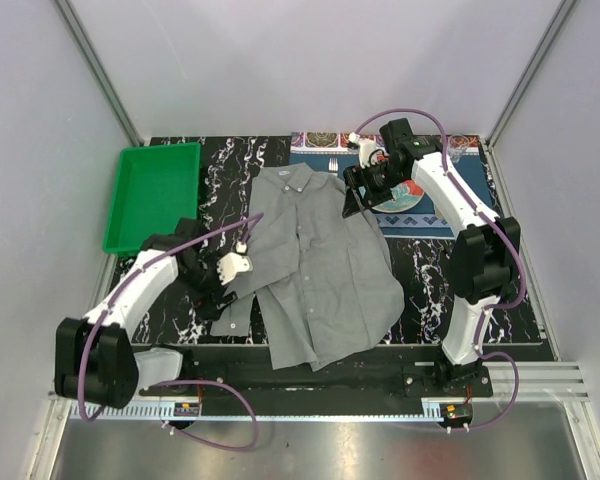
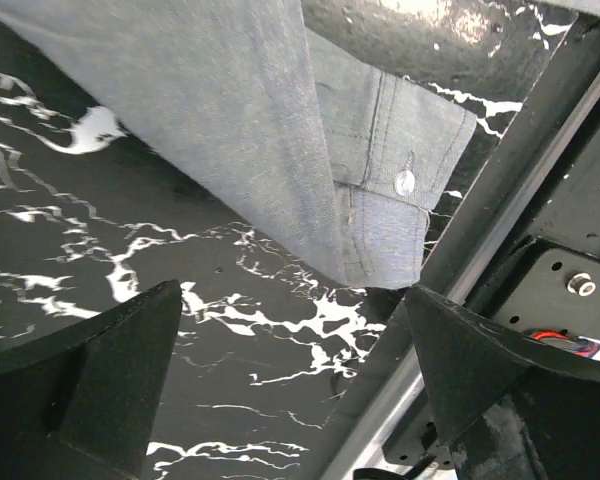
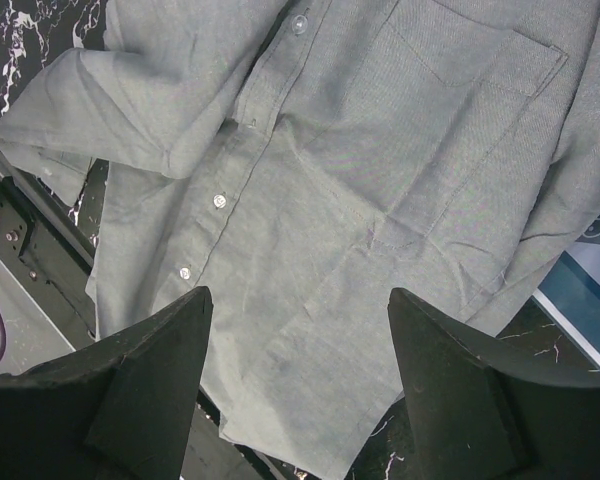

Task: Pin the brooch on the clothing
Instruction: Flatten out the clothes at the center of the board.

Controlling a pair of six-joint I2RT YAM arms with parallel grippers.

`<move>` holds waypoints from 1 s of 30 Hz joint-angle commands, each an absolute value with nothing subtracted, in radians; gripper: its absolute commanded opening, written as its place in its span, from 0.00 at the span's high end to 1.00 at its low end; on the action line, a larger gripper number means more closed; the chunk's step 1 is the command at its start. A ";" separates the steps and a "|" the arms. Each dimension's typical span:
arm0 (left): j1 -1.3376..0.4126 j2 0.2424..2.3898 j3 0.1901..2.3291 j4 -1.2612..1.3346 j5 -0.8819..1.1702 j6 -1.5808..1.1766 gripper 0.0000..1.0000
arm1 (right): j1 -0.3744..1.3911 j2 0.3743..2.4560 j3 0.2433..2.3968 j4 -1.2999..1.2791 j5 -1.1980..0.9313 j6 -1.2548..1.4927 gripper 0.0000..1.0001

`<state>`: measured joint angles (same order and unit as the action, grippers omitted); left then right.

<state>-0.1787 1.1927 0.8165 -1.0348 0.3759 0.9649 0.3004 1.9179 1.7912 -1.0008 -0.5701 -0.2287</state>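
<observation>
The clothing (image 1: 320, 262), a grey button-up shirt, lies spread on the black marbled table, collar at the far side. My left gripper (image 1: 216, 298) sits at the shirt's left sleeve near the front edge. In the left wrist view it (image 2: 295, 370) stands wide open and empty, and the buttoned cuff (image 2: 390, 215) lies just beyond its fingers. My right gripper (image 1: 358, 195) hovers over the shirt's upper right side. It (image 3: 295, 340) is open with nothing in it, above the shirt front (image 3: 360, 200) below the chest pocket (image 3: 470, 110). I cannot make out the brooch in any view.
A green tray (image 1: 155, 195) stands at the back left. A blue patterned placemat (image 1: 435, 215) lies at the back right, partly under the right arm. The table's front metal rail (image 2: 500, 210) runs right beside the cuff. Pale walls enclose three sides.
</observation>
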 commanded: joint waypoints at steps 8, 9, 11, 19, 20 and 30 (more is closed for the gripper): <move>-0.170 1.396 0.882 -0.954 0.478 0.732 0.68 | 0.304 1.876 1.824 -1.009 -0.589 -0.236 0.23; -0.166 1.407 0.922 -0.953 0.473 0.710 0.82 | 0.304 1.875 1.822 -1.008 -0.586 -0.238 0.23; -0.138 1.398 0.980 -0.969 0.393 0.681 1.00 | 0.304 1.870 1.821 -1.009 -0.583 -0.242 0.23; -0.029 1.209 1.387 -0.960 -0.168 0.982 1.00 | 0.305 1.865 1.822 -1.003 -0.597 -0.245 0.23; -0.012 1.194 1.393 -0.944 -0.254 1.023 1.00 | 0.305 1.868 1.821 -1.003 -0.600 -0.245 0.23; 0.437 0.914 0.873 -0.306 -0.292 1.526 1.00 | 0.305 1.853 1.809 -0.997 -0.604 -0.255 0.23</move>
<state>0.3004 0.9222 1.0496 -0.6044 -0.2455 1.2903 0.3004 1.9175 1.7912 -1.0004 -0.5709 -0.2321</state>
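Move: The cuff of the folded-down sleeve lies just off the open left gripper: its middle is about 3 cm back, 3 cm to the right and 4 cm below. The green tray is some 24 cm ahead and 16 cm to the left; the shirt's button row has its middle about 8 cm ahead and 18 cm to the right. From the right gripper, the cuff is roughly 25 cm back, 26 cm to the left and 14 cm below. Lower the left gripper about 3 cm to the sleeve's cuff end and shut the fingers on the cloth there. Keep the pinch and swing the sleeve forward and up, then out to the left over the green tray, rising well over 20 cm and easing back a little at the end, while the fingers tip up from pointing down to mostly forward and left. ##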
